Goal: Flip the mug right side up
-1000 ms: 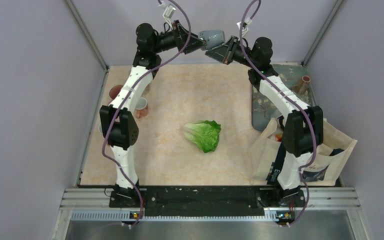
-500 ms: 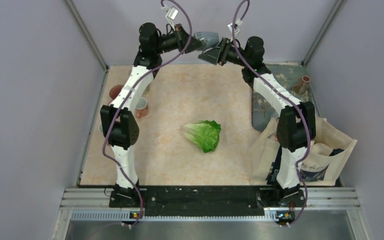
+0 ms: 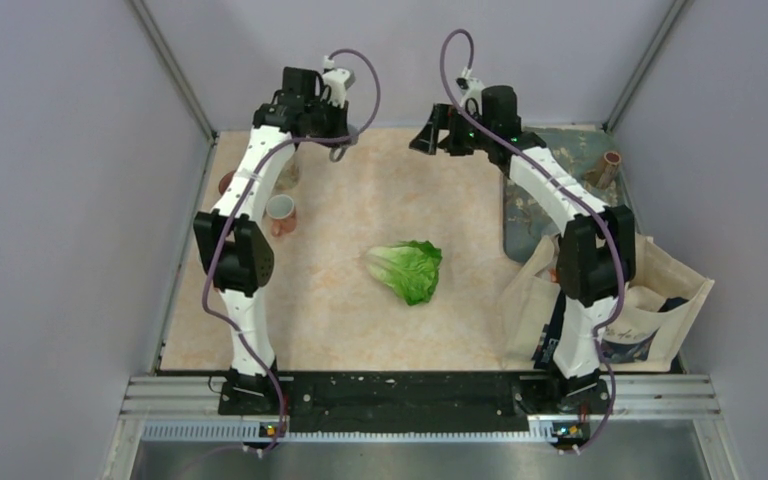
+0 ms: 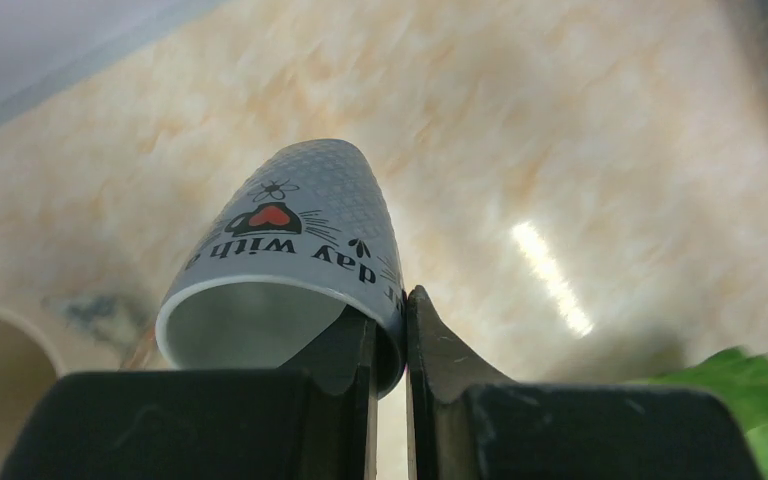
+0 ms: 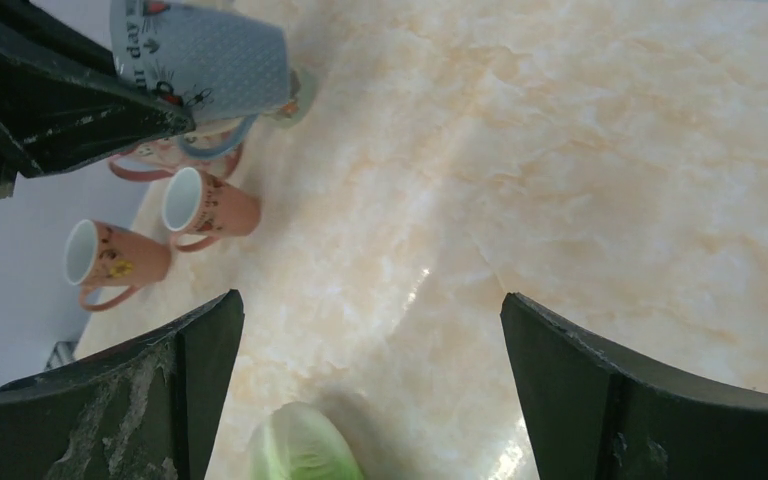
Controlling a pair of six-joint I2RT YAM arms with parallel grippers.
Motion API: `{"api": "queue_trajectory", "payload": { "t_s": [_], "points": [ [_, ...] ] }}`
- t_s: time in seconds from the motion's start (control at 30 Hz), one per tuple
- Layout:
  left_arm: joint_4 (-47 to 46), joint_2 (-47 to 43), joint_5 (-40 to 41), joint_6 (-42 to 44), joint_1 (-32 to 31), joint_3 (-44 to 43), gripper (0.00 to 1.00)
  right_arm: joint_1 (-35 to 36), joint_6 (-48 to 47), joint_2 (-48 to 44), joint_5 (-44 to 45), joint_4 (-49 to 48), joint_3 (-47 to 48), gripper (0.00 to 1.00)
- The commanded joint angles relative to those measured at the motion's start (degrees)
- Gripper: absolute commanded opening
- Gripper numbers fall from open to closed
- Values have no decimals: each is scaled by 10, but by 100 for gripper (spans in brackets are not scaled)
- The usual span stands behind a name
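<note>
A grey-blue mug with black lettering and a red heart hangs in my left gripper. The gripper is shut on its rim, one finger inside and one outside. The mug's open mouth faces the wrist camera and its base points toward the table. The right wrist view shows the mug above the table near the back left, its blue handle below it. In the top view my left gripper covers most of the mug. My right gripper is open, empty and apart from the mug to its right.
Two pink mugs lie at the left edge; one shows in the top view beside a brown mug. A lettuce lies mid-table. A patterned mat with a brown cup and a tote bag are at the right.
Both grippers held the mug high between them. My right gripper has let go and opened. Both arms have dropped and parted, and the left one has carried the mug down and left.
</note>
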State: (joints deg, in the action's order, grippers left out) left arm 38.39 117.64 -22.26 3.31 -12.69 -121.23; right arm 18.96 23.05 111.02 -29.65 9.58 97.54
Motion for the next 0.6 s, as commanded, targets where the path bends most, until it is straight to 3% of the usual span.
{"api": "queue_trajectory", "payload": {
  "t_s": [0.0, 0.13, 0.33, 0.57],
  "points": [
    [143, 6, 138, 183, -2, 6, 0, -5, -71, -52, 91, 75, 23, 99],
    [187, 37, 184, 214, -2, 7, 0, -17, -91, -54, 179, 138, 57, 99],
    [204, 72, 191, 215, 1, 28, 0, -42, -97, -57, 342, 236, 113, 99],
    [227, 115, 184, 229, 3, 0, 0, -61, -108, -66, 357, 255, 116, 99]
  ]
}}
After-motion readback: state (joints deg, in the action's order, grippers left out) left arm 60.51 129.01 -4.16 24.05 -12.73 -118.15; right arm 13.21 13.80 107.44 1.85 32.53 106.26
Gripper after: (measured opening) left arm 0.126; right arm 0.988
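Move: Ahead of the brown mug's pick-up, the left hand already holds the blue-grey mug by its rim; the clear spot it is bound for lies about 8 cm back, 10 cm left and 24 cm below. Beyond that spot, the orange mug is 10 cm back and 17 cm left of the hand, the pale patterned mug 17 cm left, nearly level. From the empty right hand, the brown mug is about 45 cm right, 3 cm ahead, 19 cm below; the tray's middle is some 35 cm right, 1 cm ahead, 24 cm below. Lowering the blue-grey mug some 17 cm towards the open table beside the orange mug, the left hand also swings about 8 cm left and 5 cm back, its wrist tipping roughly 40 degrees until the fingers point nearly straight down, grip kept. The right hand, wide open and already clear, sweeps 15 cm right towards the tray and brown mug, staying high and turning clockwise with its left side dropping. ##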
